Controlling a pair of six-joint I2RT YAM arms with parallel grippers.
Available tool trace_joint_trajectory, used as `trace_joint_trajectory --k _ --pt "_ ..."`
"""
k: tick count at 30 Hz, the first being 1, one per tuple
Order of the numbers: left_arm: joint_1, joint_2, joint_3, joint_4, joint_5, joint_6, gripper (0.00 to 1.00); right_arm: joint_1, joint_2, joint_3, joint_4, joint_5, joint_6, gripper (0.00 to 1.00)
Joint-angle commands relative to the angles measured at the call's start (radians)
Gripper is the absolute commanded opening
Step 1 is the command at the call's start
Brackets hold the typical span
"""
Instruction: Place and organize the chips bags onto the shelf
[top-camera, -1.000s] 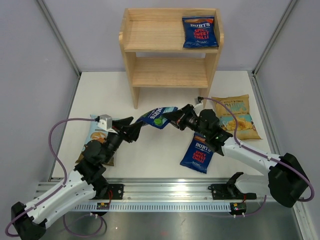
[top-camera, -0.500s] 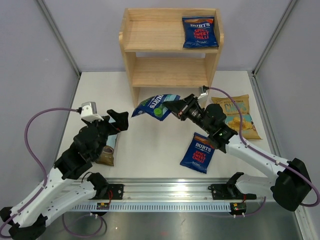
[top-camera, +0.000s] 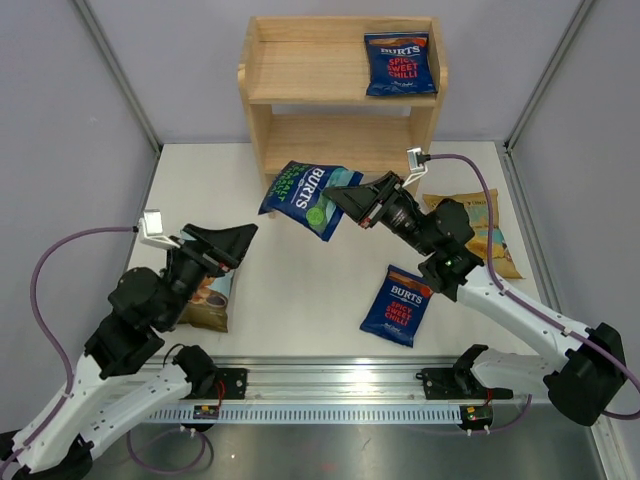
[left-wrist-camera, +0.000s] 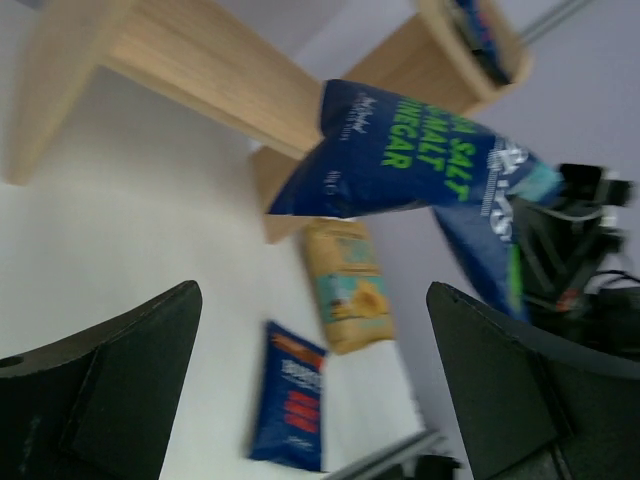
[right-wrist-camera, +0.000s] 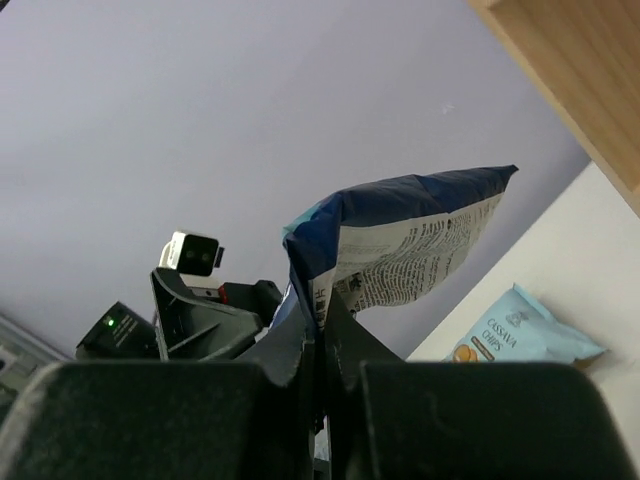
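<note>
My right gripper (top-camera: 345, 201) is shut on one edge of the dark-blue and green Burts chips bag (top-camera: 307, 196), which hangs in the air just before the shelf's (top-camera: 262, 118) lower tier. The right wrist view shows the bag's (right-wrist-camera: 405, 240) seam pinched between the closed fingers (right-wrist-camera: 352, 352). My left gripper (top-camera: 236, 240) stands wide open and empty, left of and below that bag (left-wrist-camera: 400, 150). A red-label Burts bag (top-camera: 400, 63) lies on the top tier at the right. Another red-label bag (top-camera: 397, 305) lies flat on the table.
A yellow bag (top-camera: 480, 235) lies at the right, partly under my right arm. A pale blue-tan bag (top-camera: 207, 297) lies at the left, partly under my left arm. White walls close in the table on both sides.
My left gripper opened, let go of the green Burts bag and drew back to the left. My right gripper carried the bag up and toward the shelf.
</note>
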Motion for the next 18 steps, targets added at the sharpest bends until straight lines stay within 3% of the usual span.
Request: trace_joint_trajectory --k 1,4,11,18 --pt "0.001 -0.064 -0.116 0.301 0.162 -0.209 0.99 0.007 -0.032 0.028 0.186 -0.119 -0.116 0.07" --pt "0.001 -0.089 -0.190 0.490 0.156 -0.289 0.99 0.007 -0.032 0.011 0.248 -0.154 -0.096 0.07" --pt "0.001 0.023 -0.238 0.711 0.202 -0.439 0.99 0.007 -0.019 -0.007 0.361 -0.194 -0.053 0.07" --pt "0.001 0.049 -0.281 0.898 0.144 -0.445 0.99 0.007 -0.004 -0.027 0.406 -0.214 -0.033 0.07"
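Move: The salt and vinegar bag, held by the right hand, has its middle about 13 cm right of the open left hand, 5 cm ahead and 6 cm higher. The left gripper, where the bag is being taken, lies some 18 cm left of the right hand, 5 cm back and 6 cm lower; the shelf's upper board is about 25 cm ahead of the right hand, 2 cm to its left and roughly level in height. Left hand, wide open, goes 5 cm right and up, rolling, towards the bag the right draws back and up. ##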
